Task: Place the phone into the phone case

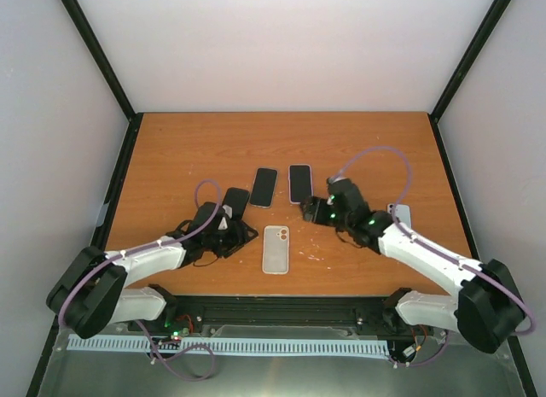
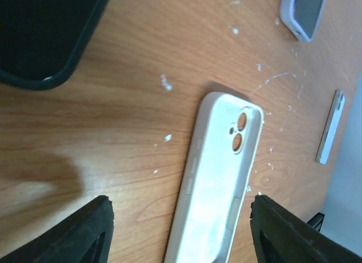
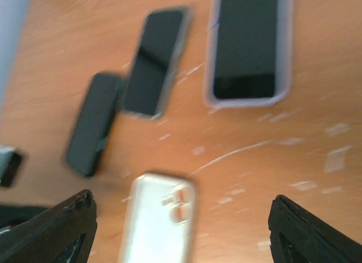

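An empty white phone case [image 1: 275,249] lies open side up near the table's front middle, its camera holes toward the far end. A bare black phone [image 1: 264,187] lies behind it. My left gripper [image 1: 232,233] hovers just left of the case, open and holding nothing. In the left wrist view the case [image 2: 218,178] shows between the spread fingers [image 2: 93,235]. My right gripper [image 1: 312,211] stands open behind and to the right of the case. Blurred in the right wrist view are the case [image 3: 158,218] and the black phone [image 3: 155,62].
A phone in a pale case [image 1: 299,183] lies beside the black phone. A dark phone-shaped thing [image 1: 236,202] sits by my left wrist. Another pale-edged device [image 1: 401,214] peeks out behind the right arm. Black frame posts bound the table.
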Action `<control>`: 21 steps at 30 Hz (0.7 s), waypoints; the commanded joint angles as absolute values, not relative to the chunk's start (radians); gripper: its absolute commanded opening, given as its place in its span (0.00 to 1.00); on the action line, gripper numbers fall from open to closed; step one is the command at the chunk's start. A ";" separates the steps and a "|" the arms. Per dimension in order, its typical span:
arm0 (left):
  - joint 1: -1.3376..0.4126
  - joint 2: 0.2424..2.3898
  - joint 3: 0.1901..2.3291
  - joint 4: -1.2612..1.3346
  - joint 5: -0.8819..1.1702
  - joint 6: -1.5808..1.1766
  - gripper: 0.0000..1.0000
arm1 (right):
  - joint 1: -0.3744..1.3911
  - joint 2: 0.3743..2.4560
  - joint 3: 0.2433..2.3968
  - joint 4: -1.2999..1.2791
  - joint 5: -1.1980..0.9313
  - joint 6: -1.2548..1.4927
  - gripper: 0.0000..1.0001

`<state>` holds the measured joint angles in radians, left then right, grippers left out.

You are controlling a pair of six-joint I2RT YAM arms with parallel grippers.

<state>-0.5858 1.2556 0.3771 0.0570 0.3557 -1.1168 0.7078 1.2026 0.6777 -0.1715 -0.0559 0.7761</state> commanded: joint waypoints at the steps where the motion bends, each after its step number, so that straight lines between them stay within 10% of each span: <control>1: -0.583 1.229 0.474 -0.071 0.302 -1.029 0.71 | 0.537 1.167 0.749 -0.525 0.140 0.497 0.85; 10: -0.583 1.208 0.561 -0.152 0.309 -0.918 0.96 | 0.100 1.348 0.848 -0.599 0.189 0.361 1.00; 21: -0.583 1.116 0.551 -0.195 0.314 -0.891 0.98 | -0.215 1.558 0.844 -0.509 -0.067 0.285 1.00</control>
<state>-0.5858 1.1568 0.5304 -0.1822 0.3176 -0.9218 -0.1967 1.5314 0.8314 -0.5308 0.0055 0.3271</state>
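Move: The light-blue phone lies about 32 cm to the right of the right gripper, about level with it fore and aft and some 15 cm lower. The lilac-rimmed phone is 14 cm ahead of this gripper and 2 cm left; the empty phone case is 9 cm back and 10 cm left. From the left gripper that case is about 8 cm right, 2 cm back and 4 cm below, with a black slab 14 cm ahead and 7 cm left. Sweep the right gripper fast to the right, about 30 cm, drifting some 5 cm forward and dropping 10 cm in the later part, towards the light-blue phone; open its fingers fully on the way and swing them clockwise to point almost straight down. Meanwhile raise the left gripper about 5 cm, up and away from the empty case, spreading its fingers wide. ##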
